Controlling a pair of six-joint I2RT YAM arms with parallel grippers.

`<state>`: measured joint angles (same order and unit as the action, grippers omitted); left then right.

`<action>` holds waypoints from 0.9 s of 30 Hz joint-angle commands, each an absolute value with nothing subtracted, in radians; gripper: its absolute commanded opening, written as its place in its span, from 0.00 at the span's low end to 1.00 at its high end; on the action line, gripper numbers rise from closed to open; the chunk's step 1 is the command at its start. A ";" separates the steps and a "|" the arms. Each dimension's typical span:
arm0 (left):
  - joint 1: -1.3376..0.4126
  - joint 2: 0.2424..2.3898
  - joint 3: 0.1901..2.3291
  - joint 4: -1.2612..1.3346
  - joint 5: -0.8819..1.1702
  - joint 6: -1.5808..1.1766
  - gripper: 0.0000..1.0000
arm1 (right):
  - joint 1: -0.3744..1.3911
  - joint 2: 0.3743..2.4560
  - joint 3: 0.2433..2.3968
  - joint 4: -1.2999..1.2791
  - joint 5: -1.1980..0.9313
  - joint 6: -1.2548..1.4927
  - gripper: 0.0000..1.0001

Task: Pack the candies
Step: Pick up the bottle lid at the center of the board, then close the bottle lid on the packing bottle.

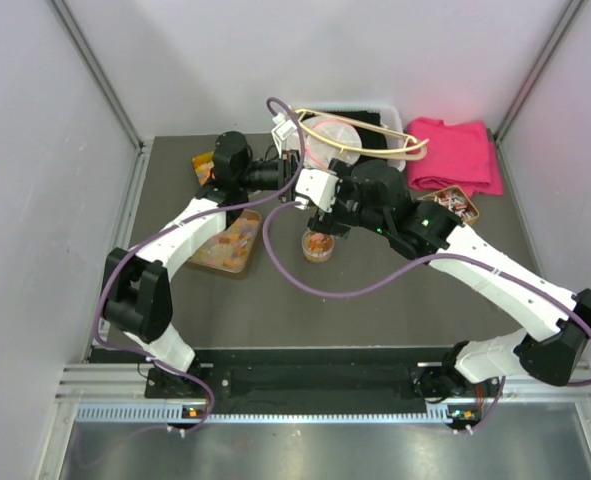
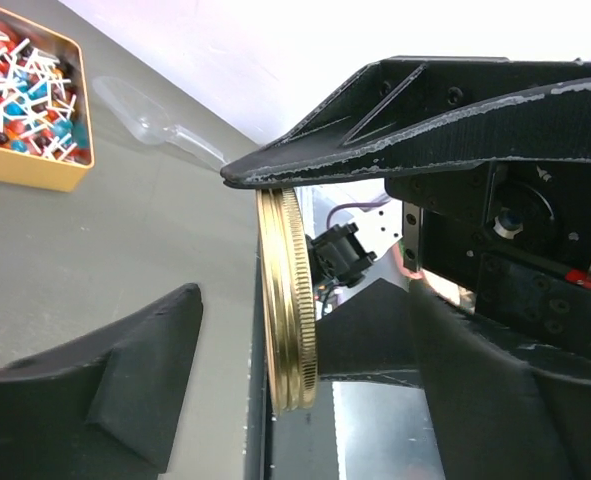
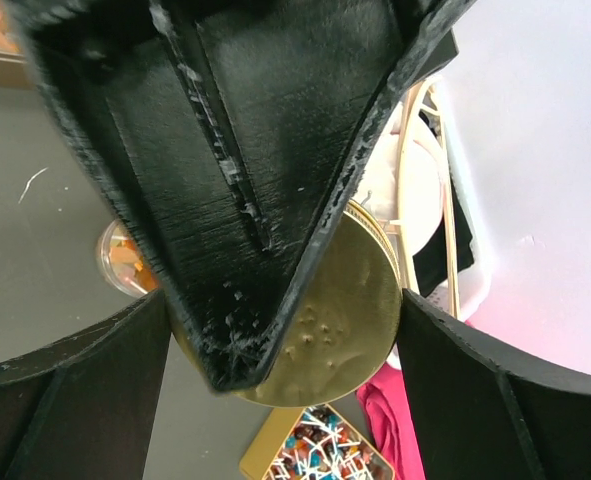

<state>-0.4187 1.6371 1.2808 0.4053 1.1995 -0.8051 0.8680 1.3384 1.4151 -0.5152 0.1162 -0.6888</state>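
The candies lie as orange, yellow and pink gummies in a clear tray (image 1: 230, 243), and some fill a small clear jar (image 1: 318, 245) (image 3: 125, 265). A round gold lid (image 3: 350, 310) (image 2: 290, 300) hangs above the jar. My right gripper (image 3: 283, 330) is shut on it, one finger at each side of its rim. My left gripper (image 2: 210, 235) is open. Its fingers stand apart from the lid, one off each flat face. In the top view both grippers meet over the jar, and the lid is hidden there.
A gold tin of lollipops sits right of the jar, and another tin (image 1: 205, 165) sits behind the tray. A clear plastic scoop (image 2: 160, 125) lies on the mat. A pink cloth (image 1: 455, 150) and a white bin (image 1: 360, 125) with a hanger stand at the back.
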 commanded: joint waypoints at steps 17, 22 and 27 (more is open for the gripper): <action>-0.348 1.525 1.234 -0.126 0.753 0.234 0.99 | 0.732 1.187 1.364 -0.512 0.054 -0.637 0.81; -0.387 1.459 0.965 0.026 0.648 0.377 0.99 | 0.677 1.207 1.394 -0.571 -0.032 -0.598 0.82; -0.396 1.416 0.777 0.235 0.670 0.443 0.99 | 0.643 1.252 1.434 -0.610 -0.081 -0.572 0.82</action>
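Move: The open jar of candies stands under my left hand, level with it sideways, about 8 cm farther out and 28 cm below. From my right hand, which already grips the bottle lid, the jar lies 7 cm ahead, 1 cm left and 28 cm down. The brown candy tray is some 25 cm left of the jar, level with it; the lollipop box is about 34 cm right of the jar and 10 cm farther out. I spread my left fingers the rest of the way and draw that hand off the lid, forward and left first, then drop about 20 cm towards the jar while easing back, swinging the fingers forward and tipping them down. My right hand keeps its pinch on the lid's rim and carries it roughly 7 cm to the right, away from my left hand. ##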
